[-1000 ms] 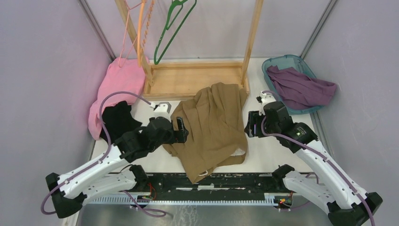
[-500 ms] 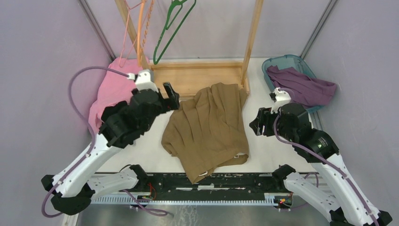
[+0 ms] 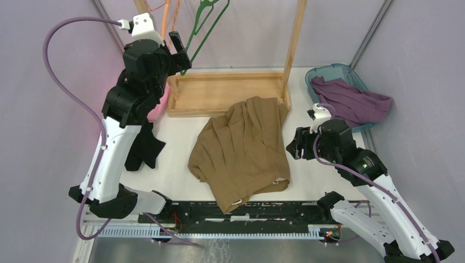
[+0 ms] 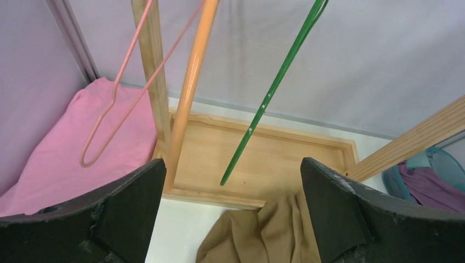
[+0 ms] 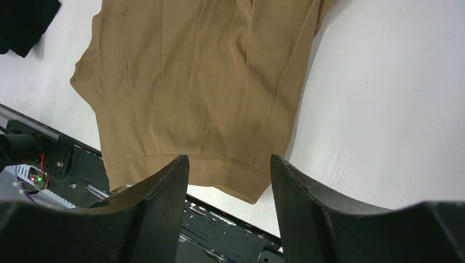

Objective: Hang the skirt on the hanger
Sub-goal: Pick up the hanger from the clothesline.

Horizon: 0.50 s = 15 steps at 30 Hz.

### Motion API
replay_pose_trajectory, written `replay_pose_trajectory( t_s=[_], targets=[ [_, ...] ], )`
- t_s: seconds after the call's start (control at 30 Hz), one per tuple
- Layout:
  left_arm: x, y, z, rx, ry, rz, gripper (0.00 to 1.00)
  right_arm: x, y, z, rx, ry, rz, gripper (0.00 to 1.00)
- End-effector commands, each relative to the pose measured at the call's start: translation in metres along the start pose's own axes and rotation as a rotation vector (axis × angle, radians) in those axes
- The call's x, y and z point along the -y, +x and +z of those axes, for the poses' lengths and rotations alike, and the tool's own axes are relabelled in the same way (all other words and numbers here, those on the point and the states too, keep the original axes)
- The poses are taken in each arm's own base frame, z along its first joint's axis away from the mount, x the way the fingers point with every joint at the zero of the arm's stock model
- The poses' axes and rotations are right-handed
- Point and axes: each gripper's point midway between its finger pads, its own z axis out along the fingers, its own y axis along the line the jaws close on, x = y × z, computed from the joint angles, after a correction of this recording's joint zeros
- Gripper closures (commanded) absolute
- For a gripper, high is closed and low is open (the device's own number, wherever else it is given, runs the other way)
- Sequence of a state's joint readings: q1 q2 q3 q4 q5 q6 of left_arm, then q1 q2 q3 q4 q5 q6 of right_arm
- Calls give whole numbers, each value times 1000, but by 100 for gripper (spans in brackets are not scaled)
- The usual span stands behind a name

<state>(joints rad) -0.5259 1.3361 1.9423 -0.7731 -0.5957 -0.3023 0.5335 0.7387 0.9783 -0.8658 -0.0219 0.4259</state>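
The brown skirt [image 3: 241,148] lies crumpled flat on the white table, its top edge against the wooden rack base [image 3: 230,93]. A green hanger [image 3: 200,33] hangs from the rack above. My left gripper [image 3: 180,52] is raised high beside it, open and empty. In the left wrist view the green hanger [image 4: 268,98] dangles ahead between the open left gripper's [image 4: 233,164] fingers, with the skirt [image 4: 268,235] below. My right gripper [image 3: 293,147] hovers open at the skirt's right edge. In the right wrist view the gripper [image 5: 229,159] is above the skirt [image 5: 197,82] hem, holding nothing.
An orange hanger [image 4: 189,87] and a pink hanger [image 4: 109,109] hang left of the green one. A pink cloth [image 4: 71,142] and a black cloth [image 3: 142,148] lie at the left. A teal basket [image 3: 334,71] holding a purple cloth [image 3: 348,101] stands back right.
My left arm has lifted higher from above the table beside the skirt and swung up and back to the hangers. My right arm shifted only slightly at the skirt's right edge. The skirt has not moved.
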Motion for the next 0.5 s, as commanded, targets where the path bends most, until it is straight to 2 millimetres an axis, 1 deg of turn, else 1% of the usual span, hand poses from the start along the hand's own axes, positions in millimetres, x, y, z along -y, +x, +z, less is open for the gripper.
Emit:
replay_pose_trajectory(
  t_s=[0.0,0.03,0.13,0.2,0.33,0.37,0.47],
  targets=[
    [24,-18,15,14,123,85,1,-11,-12,5,50,-55,9,39],
    [29,-16,22,7,131,103,1,-11,-11,6,47,-59,9,39],
    [35,-16,37,23,128,138,1,-13,-11,8,45,-71,12,39],
    [30,-17,42,36,97,146,1,-14,-9,9,41,-76,12,39],
    [6,-24,41,67,-6,149,1,-14,-5,11,34,-83,14,39],
    [2,-23,40,69,-12,150,1,-14,-4,12,32,-84,13,39],
    [-5,-30,29,107,-8,142,1,-15,-2,17,20,-92,15,39]
  ],
)
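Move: Just beyond the open left fingers hangs the green hanger's near lower end, about 6 cm ahead, 1 cm to the left and 5 cm below the hand. The orange hanger's lower end is level with it in reach and height, some 6 cm left of the hand; the pink hanger's end is about 8 cm ahead, 12 cm left and 6 cm below. From the right hand, the green end lies roughly 21 cm ahead, 36 cm left and 20 cm higher. Reaching forward about 5 cm, the left hand brings its wide-open fingers up to the green hanger's lower arm, keeping the arm lined up between them. It bows some 2.5 cm right and then eases partly back left, rising slightly before sinking about 2 cm, slowing to a near stop as the wrist rolls its left side up a little. The fingers don't close. ##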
